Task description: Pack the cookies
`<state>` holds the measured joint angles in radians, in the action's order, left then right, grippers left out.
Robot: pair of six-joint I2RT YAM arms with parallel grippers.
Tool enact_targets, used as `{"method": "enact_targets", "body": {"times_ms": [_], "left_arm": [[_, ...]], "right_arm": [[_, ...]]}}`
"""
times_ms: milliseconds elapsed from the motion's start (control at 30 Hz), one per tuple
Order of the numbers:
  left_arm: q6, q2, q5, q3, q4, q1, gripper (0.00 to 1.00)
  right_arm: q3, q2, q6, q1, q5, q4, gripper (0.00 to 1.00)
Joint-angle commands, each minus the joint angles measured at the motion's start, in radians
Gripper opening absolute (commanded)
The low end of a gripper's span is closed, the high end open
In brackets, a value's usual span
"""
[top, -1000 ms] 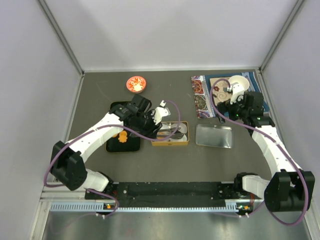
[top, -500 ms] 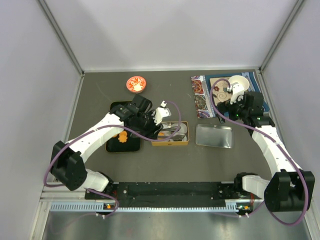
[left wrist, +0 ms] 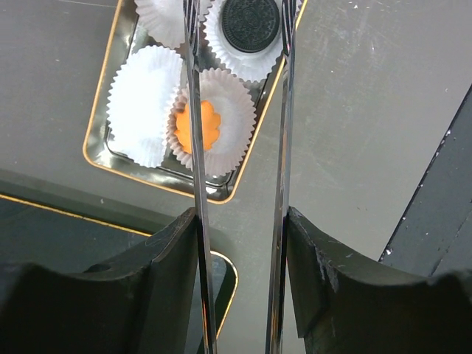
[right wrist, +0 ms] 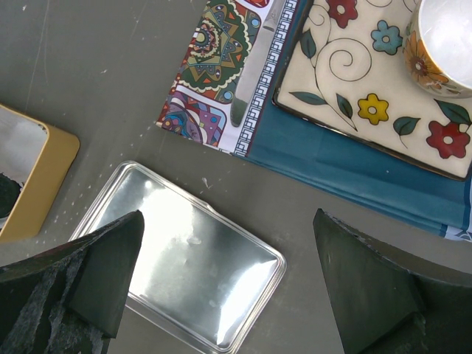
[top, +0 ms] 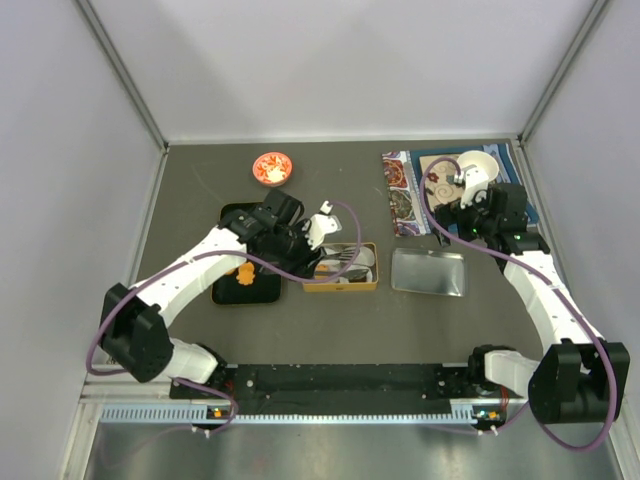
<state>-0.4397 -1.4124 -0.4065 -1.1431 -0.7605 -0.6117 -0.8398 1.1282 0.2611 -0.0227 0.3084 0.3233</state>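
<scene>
An orange flower-shaped cookie point(left wrist: 198, 127) lies in a white paper cup inside the gold-rimmed tin point(left wrist: 96, 129). A dark round cookie point(left wrist: 251, 23) sits in the cup to the right of it. More orange cookies point(top: 243, 272) lie on the black tray point(top: 265, 290). My left gripper point(left wrist: 240, 221) is shut on a pair of metal tongs point(left wrist: 283, 147). The tongs' blades stand apart over the tin with nothing between them. My right gripper point(right wrist: 227, 221) hangs wide open and empty above the silver lid point(right wrist: 184, 258).
An empty paper cup point(left wrist: 144, 103) sits behind the flower cookie. A small red bowl point(top: 271, 167) stands at the back. At the back right a patterned mat point(right wrist: 214, 81) carries a floral plate point(right wrist: 354, 66) and a cup point(right wrist: 442, 44).
The left wrist has shifted very slightly over the tin. The right arm has not moved.
</scene>
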Motion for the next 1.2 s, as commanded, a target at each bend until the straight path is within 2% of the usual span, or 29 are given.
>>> {"method": "enact_targets", "body": {"times_ms": [0, 267, 367, 533, 800, 1167], "left_arm": [[0.025, 0.067, 0.044, -0.009, 0.035, -0.002, 0.53], [0.055, 0.173, 0.110, 0.017, 0.053, 0.039, 0.52], [0.067, 0.201, 0.107, 0.016, 0.055, 0.111, 0.50], [0.075, 0.233, 0.065, 0.013, 0.049, 0.305, 0.50], [0.006, 0.237, 0.025, 0.055, 0.043, 0.544, 0.50], [-0.111, 0.240, -0.025, 0.121, 0.012, 0.753, 0.49]], "right_arm": [[-0.050, -0.010, 0.004, 0.010, 0.012, -0.015, 0.99], [-0.050, -0.008, 0.004, 0.012, 0.015, -0.013, 0.99], [-0.050, -0.007, 0.004, 0.010, 0.017, -0.015, 0.99], [-0.050, -0.010, 0.001, 0.012, 0.023, -0.013, 0.99], [-0.050, -0.016, 0.001, 0.010, 0.028, -0.015, 0.99], [-0.051, -0.016, 0.003, 0.010, 0.032, -0.013, 0.99]]}}
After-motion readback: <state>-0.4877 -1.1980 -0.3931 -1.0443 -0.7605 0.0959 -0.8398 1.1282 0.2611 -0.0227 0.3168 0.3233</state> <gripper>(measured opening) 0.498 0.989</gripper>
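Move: The left gripper holds the tongs near the left end of the yellow box, some 13 cm above the table. The dark cookie already lies in its paper cup, about 12 cm right and 1 cm back. Of what is left on the black tray, the fish-shaped cookie is roughly 16 cm left and 7 cm ahead; the tray's middle is about 13 cm left and 4 cm ahead. From the idle right hand the fish-shaped cookie lies some 50 cm left, about level. Lift the left gripper about 5 cm so the tongs come up out of the box. Then swing it some 20 cm left and a little forward, back to the black tray, turning the wrist about 40 degrees counter-clockwise until the tongs point ahead and to the right. Keep the same half-open hold on the tongs and start sinking over the tray's left side. ##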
